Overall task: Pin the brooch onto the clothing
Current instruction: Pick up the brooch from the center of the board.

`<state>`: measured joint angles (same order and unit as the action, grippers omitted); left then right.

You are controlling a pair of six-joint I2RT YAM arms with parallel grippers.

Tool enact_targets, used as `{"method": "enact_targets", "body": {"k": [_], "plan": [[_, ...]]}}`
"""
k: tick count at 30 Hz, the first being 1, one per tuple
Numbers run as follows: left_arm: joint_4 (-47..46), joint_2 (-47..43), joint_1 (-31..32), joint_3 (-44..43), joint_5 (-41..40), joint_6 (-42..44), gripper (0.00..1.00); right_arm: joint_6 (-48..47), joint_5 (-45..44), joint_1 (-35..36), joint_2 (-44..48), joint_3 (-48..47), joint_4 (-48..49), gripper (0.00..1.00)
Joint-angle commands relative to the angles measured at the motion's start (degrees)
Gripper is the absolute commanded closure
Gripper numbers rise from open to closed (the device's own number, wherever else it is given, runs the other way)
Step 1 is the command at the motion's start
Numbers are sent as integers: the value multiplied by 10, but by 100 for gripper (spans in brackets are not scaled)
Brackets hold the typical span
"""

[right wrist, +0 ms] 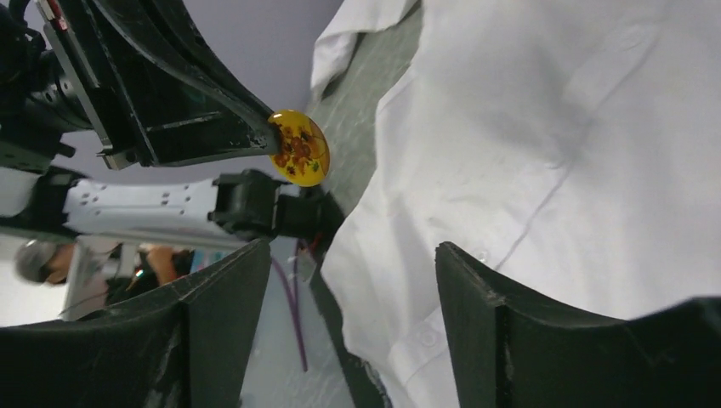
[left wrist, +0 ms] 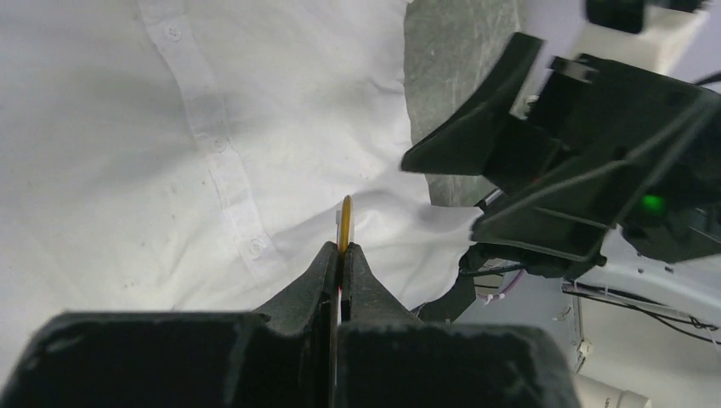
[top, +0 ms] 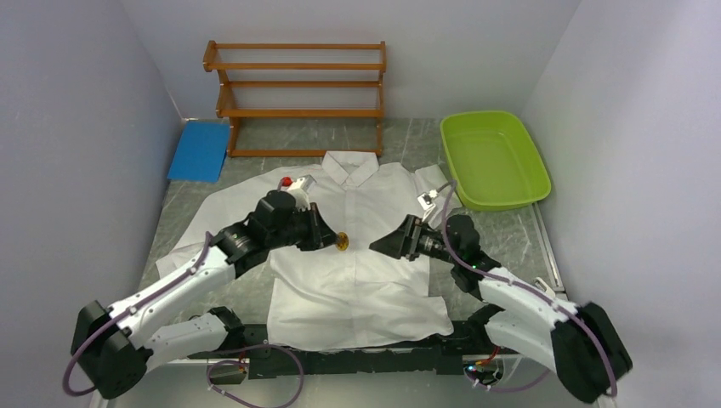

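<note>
The white collared shirt (top: pixel 357 255) lies flat on the table, buttoned front up. My left gripper (top: pixel 332 241) is shut on the brooch (top: pixel 343 243), a small round yellow disc with a red-orange flower pattern, held on edge a little above the shirt's middle. In the left wrist view the brooch (left wrist: pixel 344 223) sticks up edge-on from the closed fingertips. The right wrist view shows the brooch's face (right wrist: pixel 299 147) at the tip of the left fingers. My right gripper (top: pixel 380 246) faces it from the right, open and empty, with a gap between them; its fingers (right wrist: pixel 476 297) frame the shirt (right wrist: pixel 544 136).
A lime green tub (top: pixel 493 158) sits at the back right. A wooden shelf rack (top: pixel 296 93) stands at the back wall, with a blue flat pad (top: pixel 200 150) to its left. A small red-and-white object (top: pixel 289 181) is mounted on my left gripper's wrist.
</note>
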<state>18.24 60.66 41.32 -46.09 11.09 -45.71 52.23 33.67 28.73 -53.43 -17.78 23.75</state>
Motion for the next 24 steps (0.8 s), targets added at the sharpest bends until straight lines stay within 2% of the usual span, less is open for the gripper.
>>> {"method": "enact_targets", "body": {"k": [1, 3, 6, 9, 14, 19, 24], "plan": [[-73, -61, -3, 54, 27, -5, 97, 69, 44, 44, -86, 21, 274, 31], [-104, -72, -3, 65, 49, -10, 97, 98, 48, 59, -115, 29, 368, 38], [-147, -77, -3, 77, 83, -18, 97, 117, 46, 75, -145, 33, 442, 49], [-178, -73, -3, 83, 111, -25, 97, 111, 45, 87, -158, 21, 438, 57], [-210, -66, -3, 84, 129, -29, 97, 97, 37, 94, -175, 2, 413, 63], [-224, -62, -3, 90, 134, -35, 97, 111, 44, 95, -193, 0, 467, 72], [-261, -46, -3, 104, 148, -47, 97, 123, 52, 96, -213, -8, 506, 75]]}}
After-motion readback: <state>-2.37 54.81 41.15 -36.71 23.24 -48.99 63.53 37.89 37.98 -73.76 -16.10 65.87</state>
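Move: The brooch is already pinched in the tips of my left hand, about 2 cm right, 1 cm ahead and 1 cm below its hand point. From my open right hand the brooch lies some 9 cm to the left, about 1 cm ahead and roughly level. Beneath, some 16 cm below both hands, the shirt's button strip runs about 2 cm right of the brooch, straight across from it, and the collar is some 25 cm farther out. I bring my right hand in from the side, about 5.5 cm left towards the brooch, rising and easing back on the way, turning some 20 degrees and closing its wide-open fingers most of the way around the rim. My left hand keeps its pinch, drawing back first, then lifting about 4 cm and shifting slightly right to meet it, with its wrist rolling some 20 degrees. ##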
